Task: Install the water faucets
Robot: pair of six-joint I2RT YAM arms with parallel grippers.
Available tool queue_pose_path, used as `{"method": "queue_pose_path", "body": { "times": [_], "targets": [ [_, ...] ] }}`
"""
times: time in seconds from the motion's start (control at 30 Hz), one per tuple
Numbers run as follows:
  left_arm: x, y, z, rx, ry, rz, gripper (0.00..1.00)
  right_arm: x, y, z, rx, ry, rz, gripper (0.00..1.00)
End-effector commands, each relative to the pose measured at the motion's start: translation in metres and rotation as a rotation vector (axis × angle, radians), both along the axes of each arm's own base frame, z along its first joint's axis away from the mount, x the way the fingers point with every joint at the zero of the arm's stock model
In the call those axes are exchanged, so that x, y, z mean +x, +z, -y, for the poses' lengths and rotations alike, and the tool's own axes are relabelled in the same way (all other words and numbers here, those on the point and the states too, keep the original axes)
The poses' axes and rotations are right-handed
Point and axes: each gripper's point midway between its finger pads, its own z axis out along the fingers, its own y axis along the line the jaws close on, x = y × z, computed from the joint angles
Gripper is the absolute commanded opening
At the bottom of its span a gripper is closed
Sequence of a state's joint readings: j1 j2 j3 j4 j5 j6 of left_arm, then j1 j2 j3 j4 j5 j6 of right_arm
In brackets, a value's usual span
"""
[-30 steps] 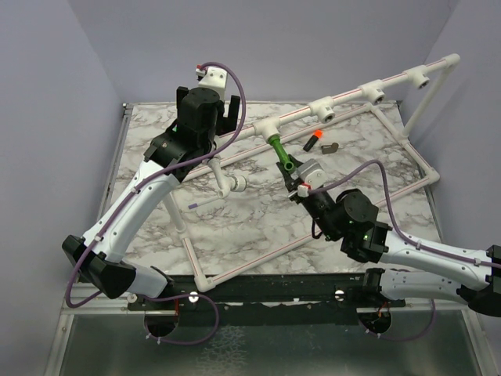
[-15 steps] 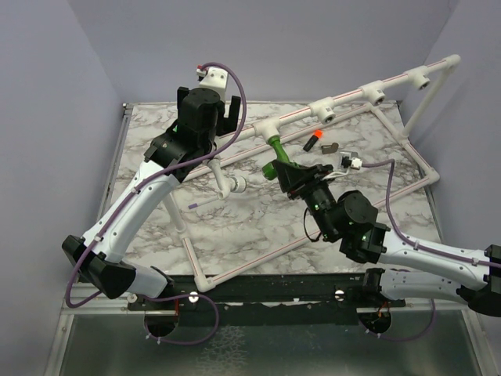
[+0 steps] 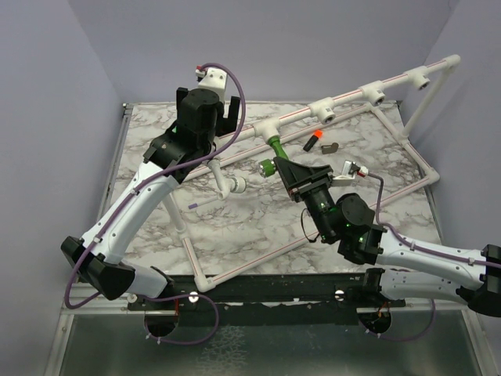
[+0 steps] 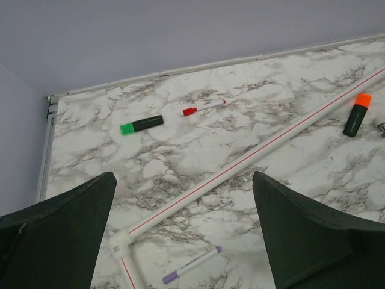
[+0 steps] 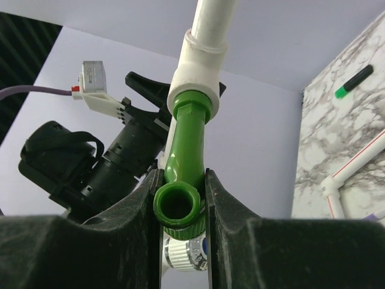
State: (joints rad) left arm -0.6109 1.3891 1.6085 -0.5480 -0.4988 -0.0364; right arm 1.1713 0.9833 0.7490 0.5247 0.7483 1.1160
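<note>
A green water faucet [image 3: 275,147] sticks out of a white tee socket [image 3: 262,128] on the pipe rail, with its knob [image 3: 267,166] pointing left. My right gripper [image 3: 283,167] is shut on it. In the right wrist view the faucet [image 5: 186,141] sits squeezed between both fingers [image 5: 144,208], spout mouth toward the camera, and its far end is inside the socket [image 5: 195,78]. My left gripper [image 3: 215,113] hangs above the back left of the table. It stands open [image 4: 183,176] with nothing between its fingers.
The white pipe frame [image 3: 391,129] rings the marble table, and its raised rail carries more tee sockets [image 3: 322,110]. An orange-capped marker [image 3: 314,141], a green marker [image 4: 141,124], a red pen [image 4: 203,108] and a purple pen [image 4: 191,265] lie on the table. A small grey object [image 3: 233,185] lies near the orange-capped marker.
My right wrist has rolled while gripping the faucet, so its camera swung to the right and the faucet's knob now points left. The left arm has not moved.
</note>
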Motion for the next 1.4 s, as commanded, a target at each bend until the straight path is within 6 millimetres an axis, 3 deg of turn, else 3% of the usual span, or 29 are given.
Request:
{"method": "queue_pose_path", "body": {
  "times": [0.0,0.27,0.43,0.67,0.73,1.03,1.2,1.37],
  "targets": [
    [-0.011,0.003,0.001,0.004,-0.025,-0.003,0.96,-0.008,0.013,-0.015,0.156,0.095,-0.069,0.0],
    [-0.016,0.014,-0.012,-0.003,0.022,0.044,0.96,-0.006,0.014,-0.023,0.075,0.089,-0.044,0.01],
    [-0.016,0.012,-0.014,0.003,0.028,0.045,0.97,-0.003,0.006,-0.01,-0.026,0.035,-0.038,0.2],
    [-0.013,0.006,-0.009,0.005,0.015,0.03,0.97,-0.009,0.003,0.011,-0.071,0.013,-0.013,0.57],
    [-0.012,0.004,-0.009,0.009,0.016,0.026,0.97,-0.011,0.003,0.017,-0.094,0.005,-0.005,0.62],
    [-0.012,0.007,-0.008,0.006,0.014,0.031,0.97,-0.016,0.007,0.058,-0.248,-0.073,0.026,0.68],
    [-0.011,0.005,-0.006,0.009,0.009,0.025,0.97,-0.015,0.015,0.078,-0.494,-0.146,0.148,0.68],
    [-0.011,0.007,-0.007,0.007,0.009,0.03,0.97,-0.021,0.033,0.089,-0.783,-0.179,0.391,0.7]
  ]
}}
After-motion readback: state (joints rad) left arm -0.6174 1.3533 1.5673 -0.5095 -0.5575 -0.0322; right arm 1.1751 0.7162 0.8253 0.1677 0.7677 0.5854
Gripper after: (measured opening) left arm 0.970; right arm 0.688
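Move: My right fingers still grip the green faucet at its open outlet; its middle lies about 2 cm ahead, 2 cm to the left and slightly above. The white tee it hangs from is some 6 cm ahead, 3 cm left and 5 cm up, with the next tee roughly 14 cm farther right along the rail and 4 cm farther out. The white faucet hangs about 13 cm left and 3 cm back. From my left hand, the green faucet lies some 17 cm right, 14 cm back and a little below. With my right hand still pinching the outlet, I first ease less than 1 cm left, then open my fingers and let the green faucet go. From there I draw away to the right by about 8 cm, with slight back and upward drift, and near the end roll my wrist some 30 degrees, left side dropping. ##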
